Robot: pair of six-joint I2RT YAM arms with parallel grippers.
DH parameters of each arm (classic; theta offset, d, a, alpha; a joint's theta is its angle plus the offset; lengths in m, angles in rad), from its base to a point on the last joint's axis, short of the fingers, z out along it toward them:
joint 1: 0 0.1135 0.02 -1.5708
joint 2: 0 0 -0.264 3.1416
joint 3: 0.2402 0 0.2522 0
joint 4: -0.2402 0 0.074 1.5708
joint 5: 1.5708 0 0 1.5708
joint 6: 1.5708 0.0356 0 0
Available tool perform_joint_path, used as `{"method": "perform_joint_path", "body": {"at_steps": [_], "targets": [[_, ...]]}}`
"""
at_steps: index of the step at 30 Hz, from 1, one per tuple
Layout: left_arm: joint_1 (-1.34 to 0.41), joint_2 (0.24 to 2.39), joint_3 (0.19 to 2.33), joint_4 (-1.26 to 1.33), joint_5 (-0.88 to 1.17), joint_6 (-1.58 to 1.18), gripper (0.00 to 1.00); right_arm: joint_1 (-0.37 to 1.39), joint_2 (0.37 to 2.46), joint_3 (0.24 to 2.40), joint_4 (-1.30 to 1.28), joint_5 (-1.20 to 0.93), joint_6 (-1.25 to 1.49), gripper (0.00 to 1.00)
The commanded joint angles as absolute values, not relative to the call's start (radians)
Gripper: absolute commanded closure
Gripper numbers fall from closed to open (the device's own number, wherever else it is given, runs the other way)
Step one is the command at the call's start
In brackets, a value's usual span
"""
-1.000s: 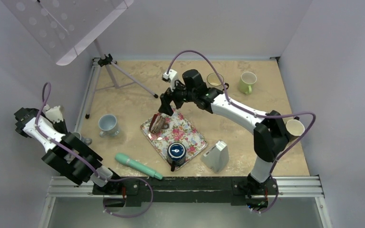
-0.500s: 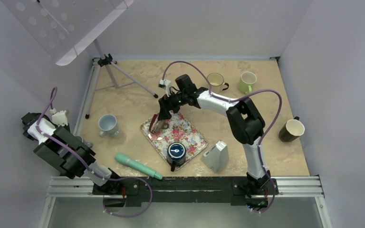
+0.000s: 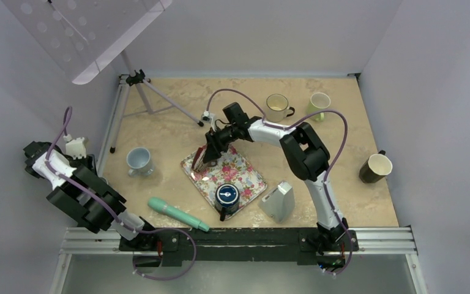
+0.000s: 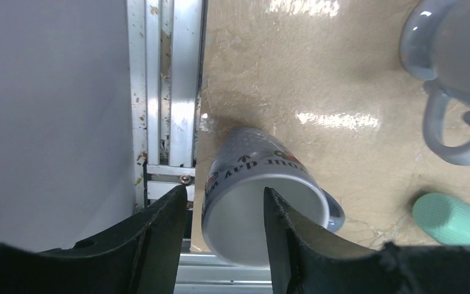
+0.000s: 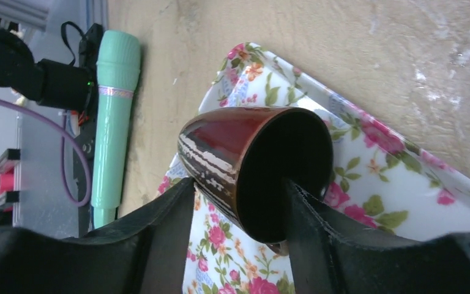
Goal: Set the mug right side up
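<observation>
A glossy red-brown mug (image 5: pixel 220 153) lies tipped on its side at the far left corner of the floral tray (image 3: pixel 248 174), mouth toward the right wrist camera. My right gripper (image 5: pixel 238 184) straddles its lower wall, one finger inside the dark mouth and one outside, with tray showing in the gap. In the top view this mug (image 3: pixel 199 159) sits under the right gripper (image 3: pixel 207 153). At the table's left rail a grey-blue printed mug (image 4: pixel 251 171) stands mouth up. My left gripper (image 4: pixel 225 191) is open astride its rim, clear of the wall on both sides.
A dark mug (image 3: pixel 227 196) stands base-up at the tray's near corner, with a grey box (image 3: pixel 278 201) beside it. A teal handle (image 3: pixel 177 214) lies near the front edge. A pale blue mug (image 3: pixel 139 160), cream mug (image 3: pixel 276 105), green mug (image 3: pixel 318 105), brown mug (image 3: pixel 374 166) and tripod (image 3: pixel 153 98) stand around.
My right arm has dropped down and left onto the red-brown mug, its jaws narrowing round the wall. My left gripper has opened off the printed mug's rim.
</observation>
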State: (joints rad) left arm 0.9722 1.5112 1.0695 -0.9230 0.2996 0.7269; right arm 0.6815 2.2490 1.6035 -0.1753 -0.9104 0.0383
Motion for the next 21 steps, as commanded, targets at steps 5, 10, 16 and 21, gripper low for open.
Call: {"method": "perform_joint_path", "body": {"at_steps": [5, 10, 16, 21], "targets": [[0.949, 1.425, 1.204, -1.054, 0.400, 0.724, 0.46, 0.684, 2.223, 1.644, -0.144, -1.049, 0.025, 0.96], [0.920, 1.396, 1.226, -1.092, 0.423, 0.712, 0.46, 0.685, 2.131, 1.691, -0.297, -0.912, -0.089, 1.00], [0.892, 1.400, 1.249, -1.139, 0.428, 0.715, 0.46, 0.685, 1.928, 1.779, -0.480, -0.341, -0.184, 1.00], [0.855, 1.400, 1.252, -1.153, 0.423, 0.718, 0.46, 0.675, 2.037, 2.007, -0.752, 0.027, -0.272, 1.00]]}}
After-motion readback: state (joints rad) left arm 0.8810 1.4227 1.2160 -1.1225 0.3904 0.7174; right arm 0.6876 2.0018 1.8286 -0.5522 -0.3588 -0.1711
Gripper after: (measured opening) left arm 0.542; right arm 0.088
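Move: The brown mug lies on its side with its rim between the right fingers, its middle about 4 cm left of that hand, level fore-and-aft and 1 cm below. From the same hand, the dark blue mug stands some 13 cm back and 7 right, the pale blue mug about 23 cm left and level. From the left hand the brown mug is about 38 cm right, 8 ahead; the grey mug sits roughly 6 cm below, 2 back and 1 right. Right fingers pinch the brown mug's rim, then roll and lift about 12 cm, partly forward; left rises 6 cm. ##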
